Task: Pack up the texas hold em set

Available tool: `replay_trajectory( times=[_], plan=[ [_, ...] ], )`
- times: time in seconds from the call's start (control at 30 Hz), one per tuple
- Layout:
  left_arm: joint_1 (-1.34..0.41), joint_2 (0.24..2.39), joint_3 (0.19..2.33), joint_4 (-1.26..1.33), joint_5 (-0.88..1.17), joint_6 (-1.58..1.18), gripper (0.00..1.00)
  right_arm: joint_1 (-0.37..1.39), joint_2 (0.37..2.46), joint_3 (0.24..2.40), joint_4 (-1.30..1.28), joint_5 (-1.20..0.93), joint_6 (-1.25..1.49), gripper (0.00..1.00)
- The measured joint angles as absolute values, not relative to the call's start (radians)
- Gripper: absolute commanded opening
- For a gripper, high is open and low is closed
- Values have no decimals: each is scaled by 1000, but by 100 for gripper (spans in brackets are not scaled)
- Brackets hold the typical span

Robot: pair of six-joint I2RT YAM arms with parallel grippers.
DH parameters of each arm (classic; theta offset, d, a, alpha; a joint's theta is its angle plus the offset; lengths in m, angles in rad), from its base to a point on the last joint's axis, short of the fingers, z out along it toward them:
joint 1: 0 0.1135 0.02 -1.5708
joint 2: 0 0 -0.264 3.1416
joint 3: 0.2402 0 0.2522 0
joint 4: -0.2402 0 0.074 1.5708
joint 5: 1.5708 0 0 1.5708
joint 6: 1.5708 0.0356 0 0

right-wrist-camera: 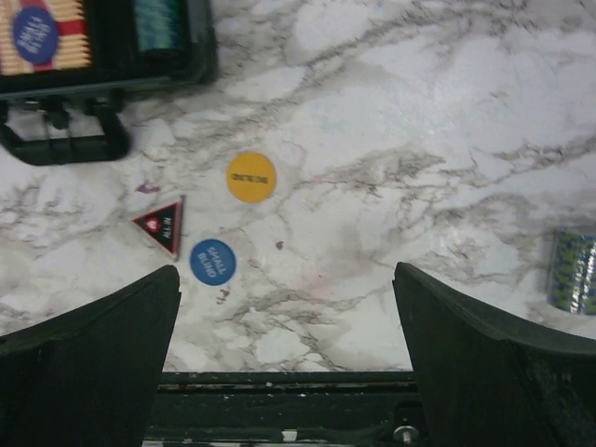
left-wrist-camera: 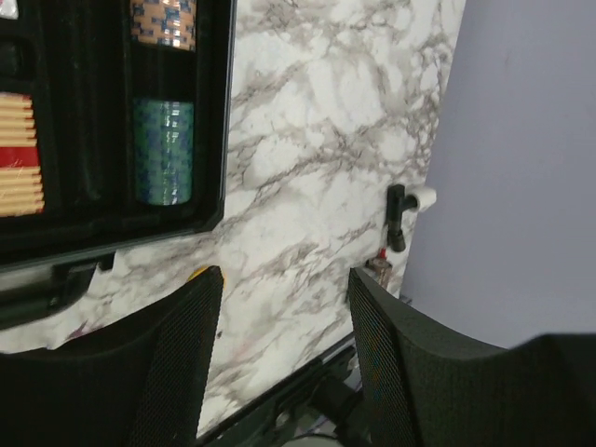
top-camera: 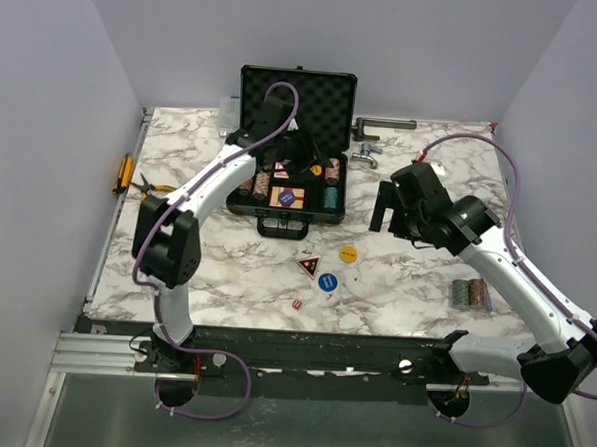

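Note:
The black briefcase (top-camera: 279,210) lies open at the back middle, its foam lid (top-camera: 298,88) upright. Inside are cards (left-wrist-camera: 19,154), a teal chip stack (left-wrist-camera: 163,149) and a brown chip stack (left-wrist-camera: 163,23). My left gripper (left-wrist-camera: 284,317) hovers over the case's right side, open with nothing between its fingers. My right gripper (right-wrist-camera: 287,317) hangs open and empty above the table right of the case. On the table in front lie a yellow disc (right-wrist-camera: 251,177), a red triangle (right-wrist-camera: 160,225), a blue disc (right-wrist-camera: 212,262) and dice (top-camera: 297,304). A loose chip stack (top-camera: 470,293) lies near the right arm.
Metal tools (top-camera: 382,128) lie at the back right behind my right gripper. Pliers (top-camera: 150,186) and a yellow-handled tool (top-camera: 124,172) sit at the left edge. A clear plastic box (top-camera: 229,115) stands behind the case's left corner. The case handle (right-wrist-camera: 65,140) faces the front.

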State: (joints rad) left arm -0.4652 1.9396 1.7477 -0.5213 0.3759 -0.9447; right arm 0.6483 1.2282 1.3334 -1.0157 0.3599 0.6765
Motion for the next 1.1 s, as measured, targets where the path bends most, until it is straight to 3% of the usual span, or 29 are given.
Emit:
replay_trajectory(
  times=[0.43, 0.63, 0.83, 1.1],
  plan=[
    [-465, 1197, 1165, -614, 284, -614, 58, 321, 1141, 1000, -1066, 265, 733, 100],
    [-446, 1140, 1113, -680, 205, -607, 58, 281, 1099, 960, -1078, 265, 785, 100],
    [-403, 1138, 1101, -710, 106, -613, 61, 96, 1089, 902, -1093, 267, 793, 100],
    [-150, 1240, 1161, -747, 112, -560, 59, -141, 1229, 936, -1084, 326, 822, 100]
  ],
)
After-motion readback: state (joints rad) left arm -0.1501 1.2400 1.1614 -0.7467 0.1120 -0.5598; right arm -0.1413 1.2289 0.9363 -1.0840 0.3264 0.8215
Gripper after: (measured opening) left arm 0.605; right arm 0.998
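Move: The green chip stack lying on the table is about 22 cm to the right hand's right, some 8 cm back towards the base and 21 cm below. The brown chip stack lies against it, 4 cm farther right, with the screwdriver handle another 3 cm beyond. From the left hand that green stack is roughly 34 cm right and 24 cm back, while the middle of the open case is some 8 cm to its left, level, 18 cm below. Swing the right gripper about 20 cm right towards the green and brown chip stacks, sinking some 13 cm and easing back a little, turning the wrist about 50 degrees clockwise and tipping the wide-open fingers further down. Meanwhile draw the open, empty left gripper back off the case with a slight rise, then sweep it left and slightly forward again while lowering it, clear of the case's left side. ##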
